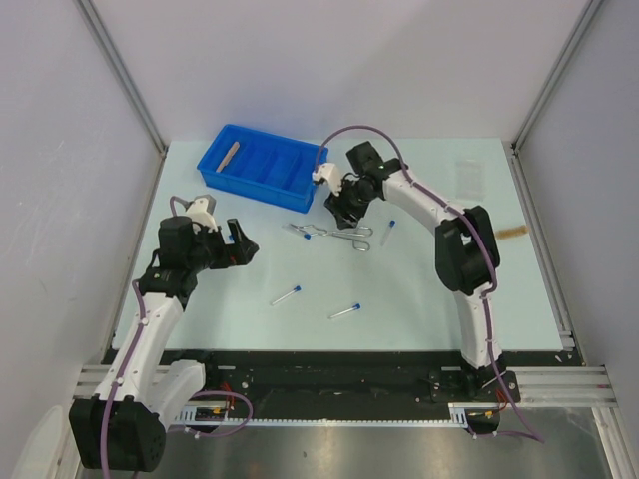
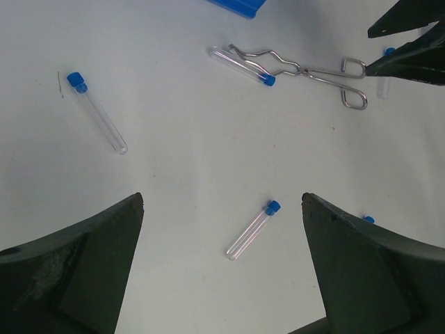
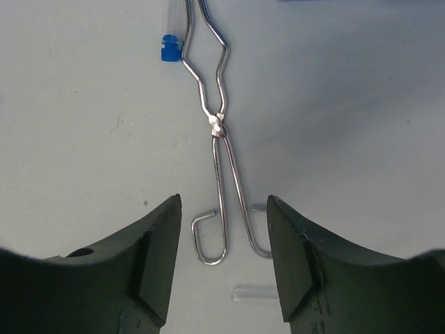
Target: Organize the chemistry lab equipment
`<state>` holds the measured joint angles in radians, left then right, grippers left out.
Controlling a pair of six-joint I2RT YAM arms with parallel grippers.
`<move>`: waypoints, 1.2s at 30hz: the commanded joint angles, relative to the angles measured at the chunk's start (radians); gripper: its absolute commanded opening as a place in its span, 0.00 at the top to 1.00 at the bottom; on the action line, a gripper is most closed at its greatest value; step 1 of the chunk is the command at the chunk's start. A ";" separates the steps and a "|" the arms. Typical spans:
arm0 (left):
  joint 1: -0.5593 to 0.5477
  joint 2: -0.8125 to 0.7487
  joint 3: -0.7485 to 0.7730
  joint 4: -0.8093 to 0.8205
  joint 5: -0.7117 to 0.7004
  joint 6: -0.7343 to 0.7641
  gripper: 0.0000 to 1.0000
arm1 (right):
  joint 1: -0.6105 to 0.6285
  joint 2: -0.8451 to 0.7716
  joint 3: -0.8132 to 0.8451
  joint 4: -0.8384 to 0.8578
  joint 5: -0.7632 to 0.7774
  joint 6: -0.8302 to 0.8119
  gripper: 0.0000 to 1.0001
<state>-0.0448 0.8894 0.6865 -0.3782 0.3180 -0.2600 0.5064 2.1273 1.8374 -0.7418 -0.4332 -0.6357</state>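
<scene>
The metal tongs [image 1: 339, 234] lie on the table in front of the blue bin. My right gripper [image 1: 339, 208] hangs over their handle end. In the right wrist view its jaws [image 3: 224, 200] stand partly open on either side of the handle loops of the tongs [image 3: 219, 125], not clamped on them. One blue-capped tube [image 3: 170, 47] rests against the tips of the tongs. Other tubes lie apart on the table [image 1: 387, 232] [image 1: 286, 295] [image 1: 345, 311]. My left gripper [image 1: 240, 244] is wide open and empty, with a tube [image 2: 252, 229] lying on the table between its fingers. A flat wooden stick [image 1: 230, 155] lies in the bin.
The large blue compartmented bin [image 1: 262, 165] sits at the back left of the table. A clear tube end [image 3: 254, 293] shows just to the right of the tong handles. White walls and metal frame posts close in the table on three sides.
</scene>
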 commanded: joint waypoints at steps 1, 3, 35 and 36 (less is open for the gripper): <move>-0.006 -0.018 0.010 -0.001 -0.031 0.030 0.00 | 0.063 0.048 0.088 -0.011 0.106 -0.015 0.44; -0.006 -0.017 0.011 0.002 -0.031 0.030 0.00 | 0.089 0.063 0.095 -0.011 0.131 -0.050 0.44; -0.006 -0.027 0.013 -0.002 -0.074 0.034 0.00 | 0.216 0.388 0.482 0.085 0.166 0.027 0.62; -0.006 -0.027 0.013 -0.002 -0.074 0.034 0.00 | 0.215 0.391 0.482 0.088 0.169 0.025 0.62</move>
<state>-0.0456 0.8742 0.6865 -0.3851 0.2554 -0.2520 0.7181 2.5027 2.2673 -0.6884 -0.2832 -0.6163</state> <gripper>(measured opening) 0.996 0.374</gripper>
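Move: The tongs lie under the right hand, their middle about 3 cm left, level fore-and-aft to 1 cm back and some 9 cm down. At that height, the test tube by their jaws is roughly 13 cm left and 1 back, another tube 14 right and 2 back; the blue box's middle is about 24 left and 18 ahead. From the left hand the tongs are some 26 cm right and 5 ahead. The right hand sweeps about 13 cm left towards the tongs' jaws, sinking nearly 5, its fingers narrowing. ##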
